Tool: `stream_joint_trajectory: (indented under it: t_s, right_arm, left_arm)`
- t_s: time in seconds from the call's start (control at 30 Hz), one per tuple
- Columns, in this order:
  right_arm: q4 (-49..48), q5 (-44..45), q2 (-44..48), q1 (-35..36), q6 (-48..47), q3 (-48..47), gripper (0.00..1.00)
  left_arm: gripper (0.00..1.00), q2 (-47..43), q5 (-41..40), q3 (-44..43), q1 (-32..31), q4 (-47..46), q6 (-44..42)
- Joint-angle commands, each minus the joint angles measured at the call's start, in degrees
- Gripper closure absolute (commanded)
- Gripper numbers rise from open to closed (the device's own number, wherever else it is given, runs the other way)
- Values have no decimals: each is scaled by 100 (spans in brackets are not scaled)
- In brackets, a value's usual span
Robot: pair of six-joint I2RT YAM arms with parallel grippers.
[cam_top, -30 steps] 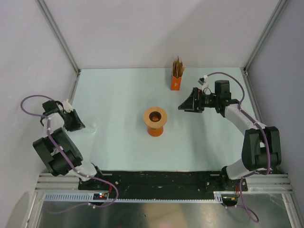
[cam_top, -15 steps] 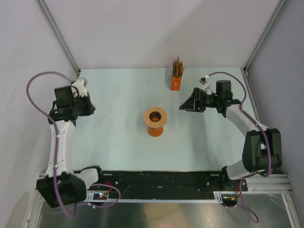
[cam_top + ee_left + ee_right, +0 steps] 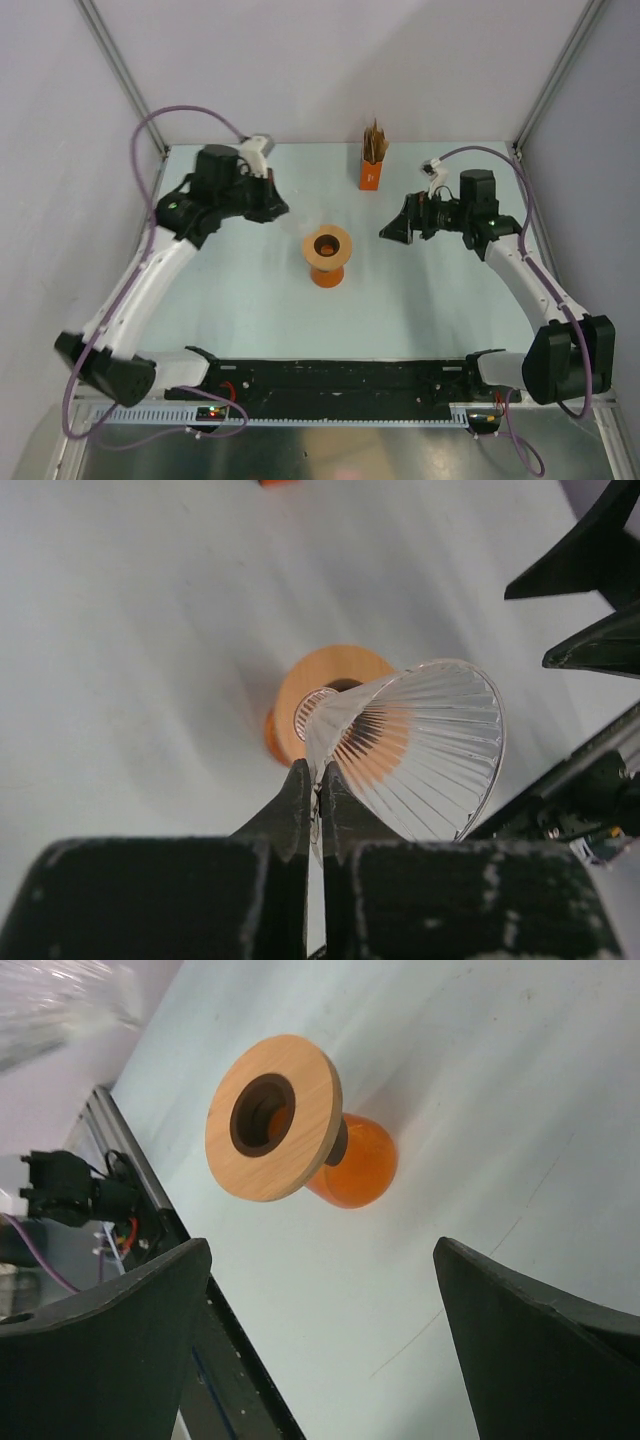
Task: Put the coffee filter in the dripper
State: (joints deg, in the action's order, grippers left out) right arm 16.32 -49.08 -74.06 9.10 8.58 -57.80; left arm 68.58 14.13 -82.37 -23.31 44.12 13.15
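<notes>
The dripper, a clear ribbed cone, hangs tilted on its side in the air, and my left gripper is shut on the edge of its wide rim. In the top view the left gripper is up and to the left of the orange beaker. My right gripper stands open to the right of the beaker, fingers spread wide with nothing between them. The coffee filters are in a small orange box at the back.
The orange beaker stands mid-table with a flat tan disc on top. A small orange box with a bunch of brown coffee filters stands at the back. The black rail runs along the near edge.
My left arm has swung from the near left of the table up and rightward toward the beaker, its gripper closing on the dripper and carrying it. The right gripper barely shifted.
</notes>
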Motion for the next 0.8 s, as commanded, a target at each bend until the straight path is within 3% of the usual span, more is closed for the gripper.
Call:
stream_joint_trajectory:
  t_s: [0.0, 0.2, 0.77]
  right_arm:
    - [466, 572, 320, 427, -778, -219, 1]
    - [526, 670, 310, 677, -1163, -223, 1]
    - [575, 569, 283, 707, -1225, -218, 1]
  left_arm:
    - [100, 660, -41, -240, -609, 72, 422]
    - [100, 1274, 48, -359, -992, 70, 507]
    - [100, 1983, 312, -586, -968, 66, 479]
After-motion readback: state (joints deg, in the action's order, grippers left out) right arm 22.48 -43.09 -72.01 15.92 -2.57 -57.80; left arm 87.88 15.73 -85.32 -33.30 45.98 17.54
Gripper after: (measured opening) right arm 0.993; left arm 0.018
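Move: The left hand, with the clear ribbed dripper already pinched by its rim, has the collar's dark hole about 11 cm to its right, level fore and aft, and some 17 cm below. The carafe stands directly under the collar; the orange filter box is roughly 20 cm ahead and 22 cm right of the left hand, 24 cm lower. From the right hand, the collar lies about 16 cm left, level fore and aft, 8 cm below. Down and to the right, about 10 cm and 8 cm, the left hand carries the dripper in towards the wooden collar, fast at first and then creeping, while its fingers tip some 20 degrees further down and keep their pinch. The empty right hand, still wide open, first draws back 2 cm and a little left, then waits beside the carafe. ##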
